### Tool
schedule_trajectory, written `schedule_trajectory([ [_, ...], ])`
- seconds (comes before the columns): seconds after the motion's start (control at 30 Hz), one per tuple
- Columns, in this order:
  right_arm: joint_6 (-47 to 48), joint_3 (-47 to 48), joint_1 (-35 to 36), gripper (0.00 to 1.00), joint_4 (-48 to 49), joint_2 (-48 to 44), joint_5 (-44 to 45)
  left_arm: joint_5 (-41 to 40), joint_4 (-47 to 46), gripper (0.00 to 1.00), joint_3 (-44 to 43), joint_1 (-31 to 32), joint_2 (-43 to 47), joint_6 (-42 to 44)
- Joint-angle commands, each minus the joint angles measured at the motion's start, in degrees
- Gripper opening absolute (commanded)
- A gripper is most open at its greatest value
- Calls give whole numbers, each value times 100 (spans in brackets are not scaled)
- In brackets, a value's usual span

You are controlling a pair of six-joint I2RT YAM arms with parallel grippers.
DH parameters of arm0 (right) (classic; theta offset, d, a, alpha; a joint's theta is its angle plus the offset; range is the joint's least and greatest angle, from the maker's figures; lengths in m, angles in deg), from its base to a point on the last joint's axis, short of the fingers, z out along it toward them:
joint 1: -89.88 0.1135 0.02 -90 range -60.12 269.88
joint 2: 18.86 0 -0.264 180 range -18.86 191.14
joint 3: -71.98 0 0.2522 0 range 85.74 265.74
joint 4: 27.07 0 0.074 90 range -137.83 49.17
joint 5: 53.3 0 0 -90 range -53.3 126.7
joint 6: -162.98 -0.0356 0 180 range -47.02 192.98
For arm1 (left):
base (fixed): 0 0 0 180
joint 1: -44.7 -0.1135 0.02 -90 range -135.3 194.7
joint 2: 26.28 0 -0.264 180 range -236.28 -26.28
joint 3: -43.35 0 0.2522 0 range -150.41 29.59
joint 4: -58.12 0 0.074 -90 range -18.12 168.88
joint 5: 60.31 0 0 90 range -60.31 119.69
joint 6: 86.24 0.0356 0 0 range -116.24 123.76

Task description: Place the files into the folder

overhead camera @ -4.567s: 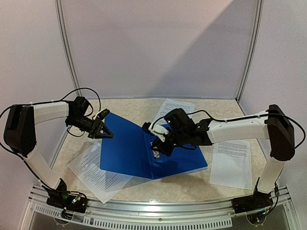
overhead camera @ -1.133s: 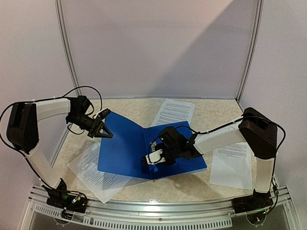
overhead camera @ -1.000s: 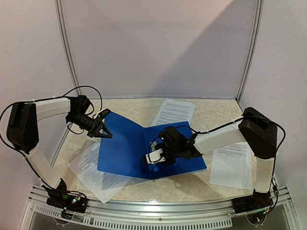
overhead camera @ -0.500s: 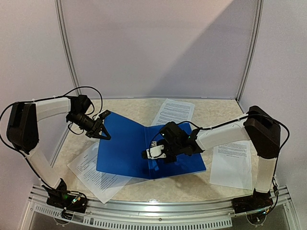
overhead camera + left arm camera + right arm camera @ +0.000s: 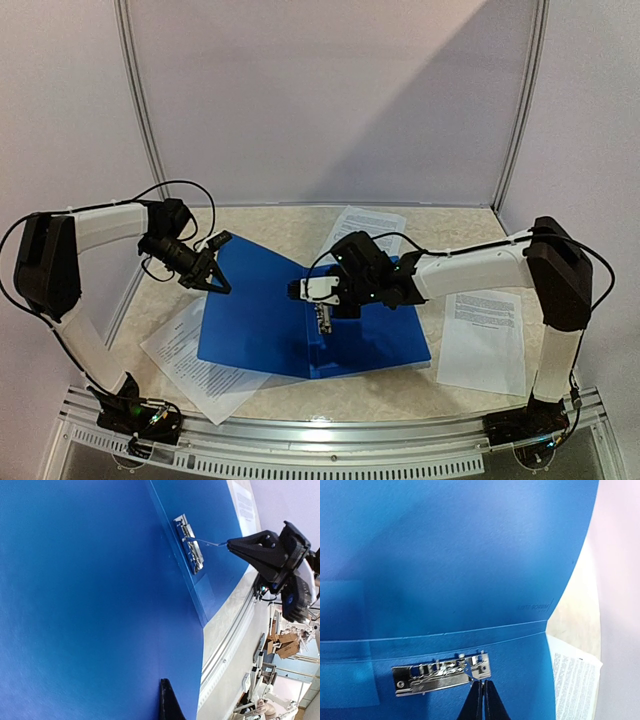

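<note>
The dark-blue folder (image 5: pixel 260 320) (image 5: pixel 445 555) lies open on the table. My left gripper (image 5: pixel 215 280) (image 5: pixel 167 682) is shut on the far corner of its left cover and holds that cover raised. Only one finger shows; the other is behind the cover. My right gripper (image 5: pixel 320 308) (image 5: pixel 482 682) (image 5: pixel 227 544) is shut at the metal clip (image 5: pixel 323 323) (image 5: pixel 440 675) (image 5: pixel 189 545) on the spine, its tips on the clip's thin raised lever (image 5: pixel 205 542). The files lie outside the folder: one sheet (image 5: pixel 365 232) behind, one (image 5: pixel 485 340) (image 5: pixel 572 685) to the right, one (image 5: pixel 195 365) partly under the left cover.
White walls with metal posts (image 5: pixel 140 120) close off the back and sides. An aluminium rail (image 5: pixel 330 440) runs along the near edge between the arm bases. The right arm's forearm (image 5: pixel 470 272) stretches over the folder's right half.
My right gripper has come down a little and moved back along the spine to the clip. The left gripper still holds the cover, which leans a little lower.
</note>
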Motion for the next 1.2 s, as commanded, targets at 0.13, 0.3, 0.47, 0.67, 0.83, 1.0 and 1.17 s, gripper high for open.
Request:
schedule_trajectory([
  [0.13,-232,529,-199,7,-60,243,-224,-95,78,0,-135,106,12,240],
  [0.3,-21,762,-260,7,-100,595,-166,-100,103,0,-153,129,-5,275],
  [0.47,-453,755,-445,22,-86,293,-710,-145,83,0,-160,138,-41,252],
  [0.67,-774,87,-850,60,-341,-589,-2099,-176,84,0,-162,136,-43,232],
  [0.83,107,-232,-680,90,-681,-588,-2539,-179,70,0,-166,136,-57,221],
  [1.0,80,-115,-615,99,-182,-135,-2135,-166,89,0,-171,138,-94,227],
  [1.17,-10,284,-615,99,-116,423,-2038,-153,100,0,-180,141,-117,239],
])
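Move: Just below and beside the right hand lies the folder's metal clip, whose raised lever is already between the shut fingertips: the clip's middle is some 8 cm lower, about 3 cm to the left and 1 cm back. The far sheet lies 22 cm ahead and 7 cm right of that hand, the right sheet about 37 cm right and 7 cm back. From the left hand the clip is roughly 24 cm right, 2 cm back and 10 cm down. Still pinching the lever's tip, the right hand carries it about 3.5 cm forward and slightly up and left, then opens wide and lets go. It arcs back about 5 cm, first rising to the right, then sinking about 5 cm and coming left again, the wrist tipping down and turning counter-clockwise, to hang open over the clip. The left hand stays shut at the left cover. ##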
